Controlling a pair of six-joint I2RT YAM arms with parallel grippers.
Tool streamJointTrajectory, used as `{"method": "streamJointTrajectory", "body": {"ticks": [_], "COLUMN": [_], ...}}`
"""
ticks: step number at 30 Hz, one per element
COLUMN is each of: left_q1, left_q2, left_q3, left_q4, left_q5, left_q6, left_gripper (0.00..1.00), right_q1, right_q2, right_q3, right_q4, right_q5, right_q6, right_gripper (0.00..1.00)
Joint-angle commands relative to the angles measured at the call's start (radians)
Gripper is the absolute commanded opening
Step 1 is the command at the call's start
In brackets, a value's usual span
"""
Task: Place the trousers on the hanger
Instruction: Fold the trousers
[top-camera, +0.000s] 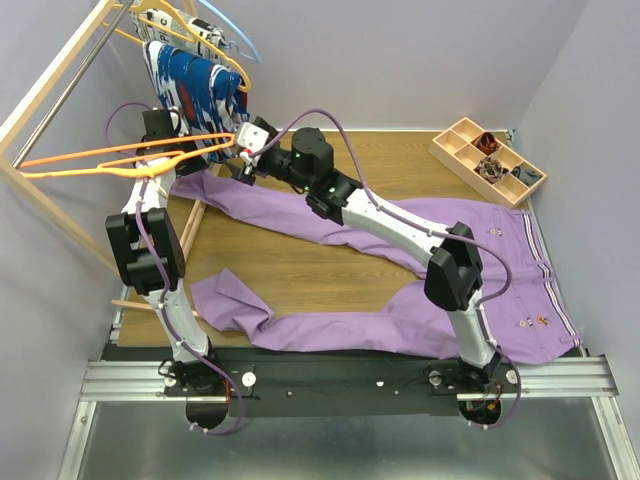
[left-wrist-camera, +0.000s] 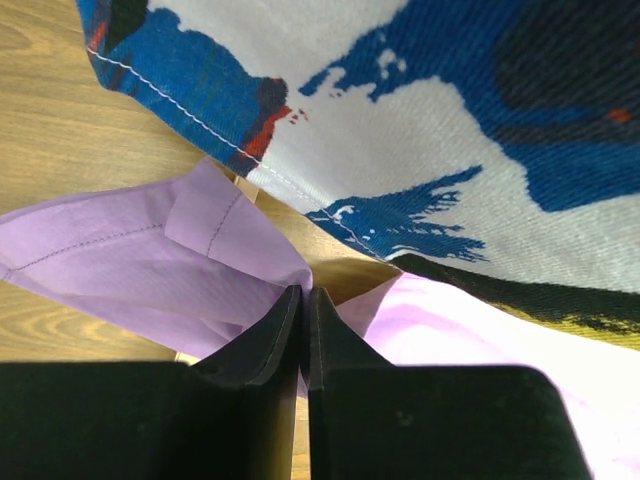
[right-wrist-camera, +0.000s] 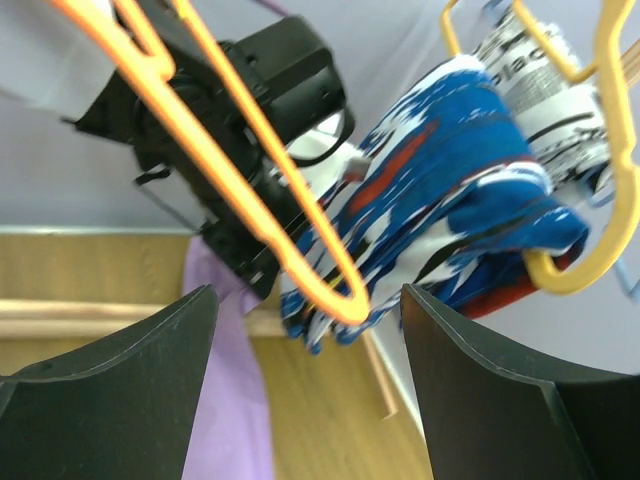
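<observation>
The lilac trousers (top-camera: 330, 330) lie spread over the wooden table, waistband at the right and one leg running up to the back left. My left gripper (left-wrist-camera: 304, 292) sits at that leg's end (left-wrist-camera: 120, 260), under the patterned garment. Its jaws are nearly together with a sliver of lilac cloth between them. The bright orange hanger (top-camera: 110, 160) stretches sideways at the rack, above the leg end. My right gripper (right-wrist-camera: 305, 290) stands open facing the hanger's right corner (right-wrist-camera: 345, 300), which lies between and just beyond the fingers, untouched. In the top view this gripper (top-camera: 243, 150) is beside that corner.
A blue, white and red patterned garment (top-camera: 195, 80) hangs on a yellow-orange hanger (right-wrist-camera: 590, 260) on the wooden rack (top-camera: 50, 90) at the back left, with a light blue hanger (top-camera: 235, 30) beside it. A wooden compartment tray (top-camera: 487, 160) stands at the back right.
</observation>
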Motion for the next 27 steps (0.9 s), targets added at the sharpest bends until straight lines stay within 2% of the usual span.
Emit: {"method": "streamJointTrajectory", "body": {"ticks": [1,5,8,12,14,16,20,21,23,24,25,27], "left_q1": [-0.018,-0.024,-0.030,-0.038,-0.041,-0.043,-0.044,-0.044,-0.046,-0.046,-0.044,-0.047], "left_q2": [-0.021,-0.028,-0.033,-0.042,-0.050,-0.062,-0.082,-0.084,-0.094,-0.096,-0.102,-0.107], "left_q3": [0.015,0.004,-0.003,-0.028,-0.040,-0.056,-0.079,-0.080,-0.088,-0.092,-0.097,-0.102], "left_q4": [-0.016,-0.018,-0.021,-0.021,-0.019,-0.015,-0.007,-0.007,-0.004,-0.002,0.002,0.005], "left_q5": [0.017,0.017,0.017,0.025,0.026,0.028,0.041,0.044,0.048,0.054,0.055,0.058], "left_q6": [0.030,0.034,0.039,0.045,0.047,0.050,0.053,0.054,0.059,0.060,0.062,0.065], "left_gripper": [0.17,0.17,0.17,0.17,0.18,0.23,0.32,0.37,0.41,0.42,0.42,0.43], "right_q1": [0.009,0.011,0.009,0.011,0.011,0.011,0.020,0.018,0.025,0.025,0.026,0.029], "right_q2": [0.082,0.111,0.124,0.137,0.141,0.137,0.127,0.124,0.113,0.108,0.105,0.104], "right_q3": [0.104,0.121,0.124,0.150,0.169,0.175,0.167,0.166,0.160,0.154,0.146,0.144], "right_q4": [0.120,0.134,0.132,0.126,0.119,0.108,0.079,0.071,0.050,0.048,0.048,0.049], "right_q5": [0.020,0.000,-0.006,-0.009,-0.013,-0.024,-0.032,-0.035,-0.041,-0.041,-0.041,-0.043], "right_q6": [-0.078,-0.078,-0.078,-0.072,-0.069,-0.058,-0.053,-0.053,-0.053,-0.053,-0.050,-0.049], "right_gripper": [0.82,0.82,0.77,0.59,0.55,0.48,0.41,0.39,0.32,0.24,0.11,0.02]}}
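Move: The orange hanger's free tip is right before my open right hand: some 3 cm left, about 1 cm ahead, level with it. From that hand the patterned shorts hang roughly 14 cm ahead and 12 cm left, slightly lower; the yellow hanger's near tip is some 14 cm ahead, 2 cm left and 5 cm higher. The trouser leg is at my left fingertips; from that hand the hanger tip lies about 10 cm back, 15 cm right and 20 cm up. I ease my right hand about 3 cm left and slightly forward so its fingers straddle the orange hanger's end, tipping them up some 5 degrees, then close them and pinch it. Meanwhile my left fingers open wider off the trouser leg as that hand shifts 2 to 3 cm right and 2 cm back, dipping, then rising a little. ##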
